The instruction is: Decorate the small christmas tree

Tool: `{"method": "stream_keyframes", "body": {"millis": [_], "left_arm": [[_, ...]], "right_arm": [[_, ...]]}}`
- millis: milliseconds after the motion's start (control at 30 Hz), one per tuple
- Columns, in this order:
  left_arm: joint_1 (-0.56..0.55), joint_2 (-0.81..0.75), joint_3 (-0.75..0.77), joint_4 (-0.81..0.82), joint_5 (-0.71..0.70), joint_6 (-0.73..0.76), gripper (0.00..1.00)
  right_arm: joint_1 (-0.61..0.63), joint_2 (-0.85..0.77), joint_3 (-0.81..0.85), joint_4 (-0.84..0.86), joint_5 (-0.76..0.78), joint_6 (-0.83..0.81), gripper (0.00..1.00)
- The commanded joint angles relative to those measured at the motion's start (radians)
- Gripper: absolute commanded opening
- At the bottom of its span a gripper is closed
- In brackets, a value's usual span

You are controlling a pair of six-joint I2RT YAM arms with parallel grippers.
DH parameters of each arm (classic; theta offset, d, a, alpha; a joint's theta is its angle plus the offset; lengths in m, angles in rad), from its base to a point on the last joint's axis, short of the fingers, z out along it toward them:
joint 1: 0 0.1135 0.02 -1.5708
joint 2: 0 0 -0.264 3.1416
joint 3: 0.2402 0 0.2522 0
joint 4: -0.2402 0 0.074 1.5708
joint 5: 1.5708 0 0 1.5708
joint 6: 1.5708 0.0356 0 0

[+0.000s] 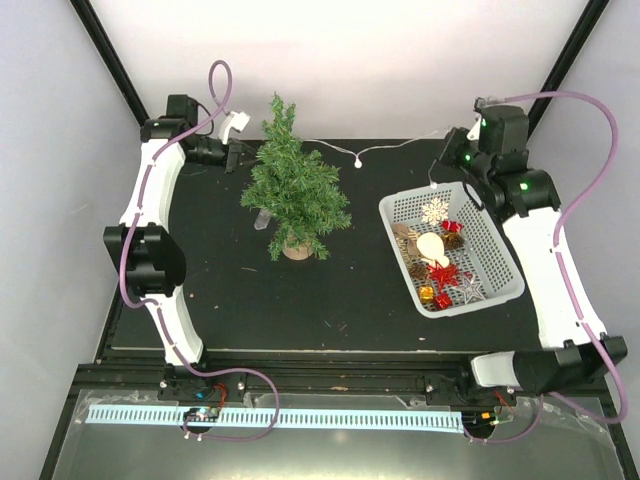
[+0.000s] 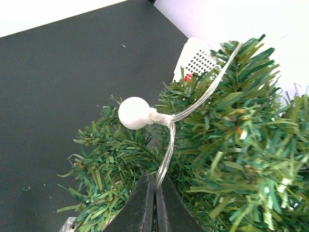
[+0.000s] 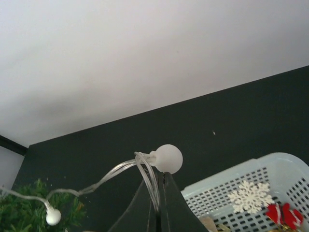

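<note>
The small christmas tree (image 1: pixel 292 185) stands upright on its light-wood stump at the back middle of the black table. A clear light string (image 1: pixel 385 150) with white round bulbs runs from the tree to the right. My left gripper (image 1: pixel 234 155) is at the tree's left side, shut on the string's wire (image 2: pixel 166 159), a bulb (image 2: pixel 133 112) just beyond its tips against the branches (image 2: pixel 231 140). My right gripper (image 1: pixel 447 158) is above the basket's far corner, shut on the string's wire (image 3: pixel 153 186) beside a bulb (image 3: pixel 169 158).
A white basket (image 1: pixel 500 250) at the right holds a white snowflake (image 1: pixel 434 210), red stars, small gift boxes and other ornaments. It also shows in the right wrist view (image 3: pixel 280 166). White walls close the back and sides.
</note>
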Motion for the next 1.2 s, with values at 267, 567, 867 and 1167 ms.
{"method": "stream_keyframes", "body": {"millis": [267,567,867,1167], "left_arm": [[-0.033,0.022,0.001,-0.039,-0.026,0.041,0.17],[-0.033,-0.03,-0.004,-0.035,-0.077,0.042,0.7],[-0.026,-0.124,-0.043,0.036,-0.207,0.036,0.99],[-0.006,-0.22,-0.068,0.184,-0.421,-0.033,0.99]], "right_arm": [[0.025,-0.205,-0.177,-0.114,0.051,-0.084,0.01],[0.039,-0.24,-0.215,-0.166,0.022,-0.096,0.01],[0.041,-0.307,-0.287,-0.186,0.025,-0.108,0.01],[0.066,-0.332,-0.308,-0.263,-0.032,-0.127,0.01]]}}
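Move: The little Christmas tree, with the held light string running behind it, stands with its middle some 9 cm back and 11 cm to the right of the left hand and about 5 cm lower; the string's battery box is some 20 cm below that hand, about 3 cm to its right and level fore and aft. From the right hand the tree is about 29 cm left, 7 cm back and 15 cm down. The ornament basket's middle lies roughly 35 cm below the right hand, 5 cm back and 5 cm right. The light string is let go at the tree's left side: the left fingers open from shut to wide while that hand sinks slightly, then it backs away up and to the left, its fingers tipping further down. Still pinching the other end by a bulb, the right hand draws back about 10 cm and lowers some 7 cm over the basket, tipping about 10 degrees down. ##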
